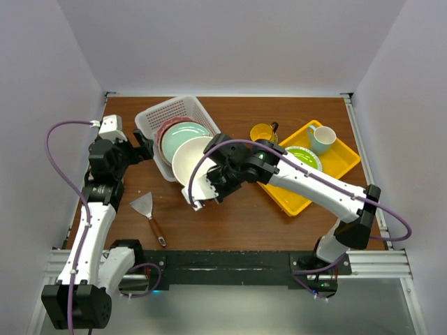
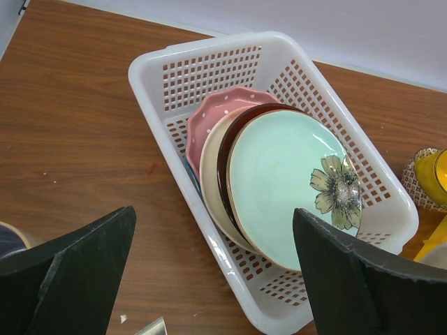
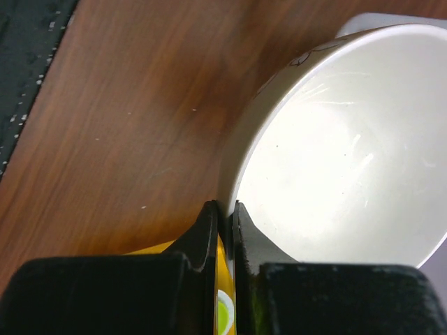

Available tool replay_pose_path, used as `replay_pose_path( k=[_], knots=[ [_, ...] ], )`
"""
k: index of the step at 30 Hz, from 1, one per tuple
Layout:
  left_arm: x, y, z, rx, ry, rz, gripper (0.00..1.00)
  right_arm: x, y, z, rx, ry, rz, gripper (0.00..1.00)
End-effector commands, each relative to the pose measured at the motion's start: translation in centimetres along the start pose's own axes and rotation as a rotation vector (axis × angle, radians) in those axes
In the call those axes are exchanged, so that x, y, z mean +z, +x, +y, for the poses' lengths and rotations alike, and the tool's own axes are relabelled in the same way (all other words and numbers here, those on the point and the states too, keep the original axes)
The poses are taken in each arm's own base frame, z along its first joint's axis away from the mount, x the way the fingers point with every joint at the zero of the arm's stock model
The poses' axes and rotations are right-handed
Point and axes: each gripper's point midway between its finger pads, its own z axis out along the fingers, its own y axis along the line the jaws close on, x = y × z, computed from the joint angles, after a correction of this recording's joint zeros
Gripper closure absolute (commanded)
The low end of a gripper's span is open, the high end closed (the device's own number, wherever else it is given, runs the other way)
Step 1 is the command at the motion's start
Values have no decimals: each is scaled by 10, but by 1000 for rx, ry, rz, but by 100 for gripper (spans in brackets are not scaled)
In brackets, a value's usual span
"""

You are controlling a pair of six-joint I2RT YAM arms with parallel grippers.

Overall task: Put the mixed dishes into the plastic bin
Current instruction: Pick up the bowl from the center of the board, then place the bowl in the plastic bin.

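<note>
The white plastic bin (image 1: 162,112) (image 2: 209,63) lies at the back left. On edge inside it stand a pink dotted plate (image 2: 218,112), a cream plate (image 2: 208,178), a dark red-rimmed bowl (image 2: 223,157) and a mint plate with a flower (image 1: 183,134) (image 2: 283,185). My right gripper (image 1: 214,179) (image 3: 225,209) is shut on the rim of the large cream bowl (image 1: 190,162) (image 3: 335,160), which it holds tilted at the bin's near end. My left gripper (image 1: 143,148) (image 2: 213,279) hangs open beside the bin's left side, holding nothing. A yellow mug (image 1: 263,132) (image 2: 433,174) stands right of the bin.
A yellow tray (image 1: 297,199) at the right carries a lime-green plate (image 1: 304,156) and a teal cup with a white inside (image 1: 321,137). A metal spatula (image 1: 148,213) with a wooden handle lies on the table near the left arm.
</note>
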Motion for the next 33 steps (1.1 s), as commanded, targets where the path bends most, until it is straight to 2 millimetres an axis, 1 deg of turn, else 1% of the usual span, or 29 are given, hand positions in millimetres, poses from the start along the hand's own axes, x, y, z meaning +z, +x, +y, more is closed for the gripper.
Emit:
replay_pose_path(
  k=[1,3,4,6,7,8,10,11,12,14,15,20,21,23,24,25,27,28,30,32,33],
  knots=[
    [-1,-18,-4,-7,13,-51,0,-39,-22,-100,-12,384,-63,100],
    [-1,-17,-4,-5,12,-50,0,-37,-19,-113,10,424,-61,100],
    [-1,-18,-4,-3,14,-51,0,-32,-18,-124,30,452,-60,100],
    [-1,-18,-4,-4,13,-51,0,-28,-16,-136,56,486,-59,100],
    [-1,-17,-3,-4,12,-50,0,-25,-15,-147,74,518,-64,100],
    [0,-17,-3,-4,11,-49,0,-22,-15,-152,84,527,-68,100],
    [-1,-17,-3,-4,11,-50,0,-23,-14,-167,107,571,-71,100],
    [0,-17,-3,-3,12,-48,0,-15,-7,-173,122,575,-55,100],
    [0,-17,-3,-3,9,-49,0,-17,-7,-178,129,591,-59,100],
    [0,-17,-3,-3,9,-48,0,-12,-1,-188,153,610,-58,100],
    [0,-17,-4,-4,12,-48,0,-14,-2,-192,160,619,-64,100],
    [0,-17,-4,-4,15,-49,0,-8,8,-200,192,629,-66,100],
    [0,-16,-3,-3,13,-46,0,-3,10,-201,199,625,-65,100],
    [0,-17,-4,-2,15,-49,0,-1,13,-203,215,637,-68,100],
    [-1,-17,-4,-4,14,-49,0,4,16,-203,223,635,-60,100],
    [0,-17,-4,-2,14,-49,0,3,17,-205,233,653,-62,100],
    [-1,-18,-3,-4,13,-51,0,10,22,-204,243,655,-51,100],
    [-1,-18,-3,-3,13,-51,0,7,23,-207,248,679,-50,100],
    [-1,-18,-4,-4,16,-50,0,13,28,-204,253,682,-42,100],
    [0,-18,-4,-3,16,-50,0,12,30,-205,260,699,-42,100],
    [0,-18,-4,-3,16,-50,0,16,32,-205,268,703,-44,100]
  ],
)
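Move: From the right hand, which already has the bowl by its rim, the plastic bin's middle lies about 23 cm ahead, 11 cm to the left and 17 cm down; the pale green plate lies in it, some 22 cm ahead and 10 cm left. The yellow cup is roughly 25 cm ahead and 18 cm right, the spatula about 17 cm left and nearly level. From the left hand the bin is some 10 cm ahead, 10 cm right. Carry the bowl with the right gripper forward about 15 cm and some 7 cm left, sinking a net 5 cm, until it hangs over the near-right part of the bin. Go briskly at first, then ease off, turning the hand clockwise by roughly 25 degrees; keep the fingers pinched on the rim throughout. ##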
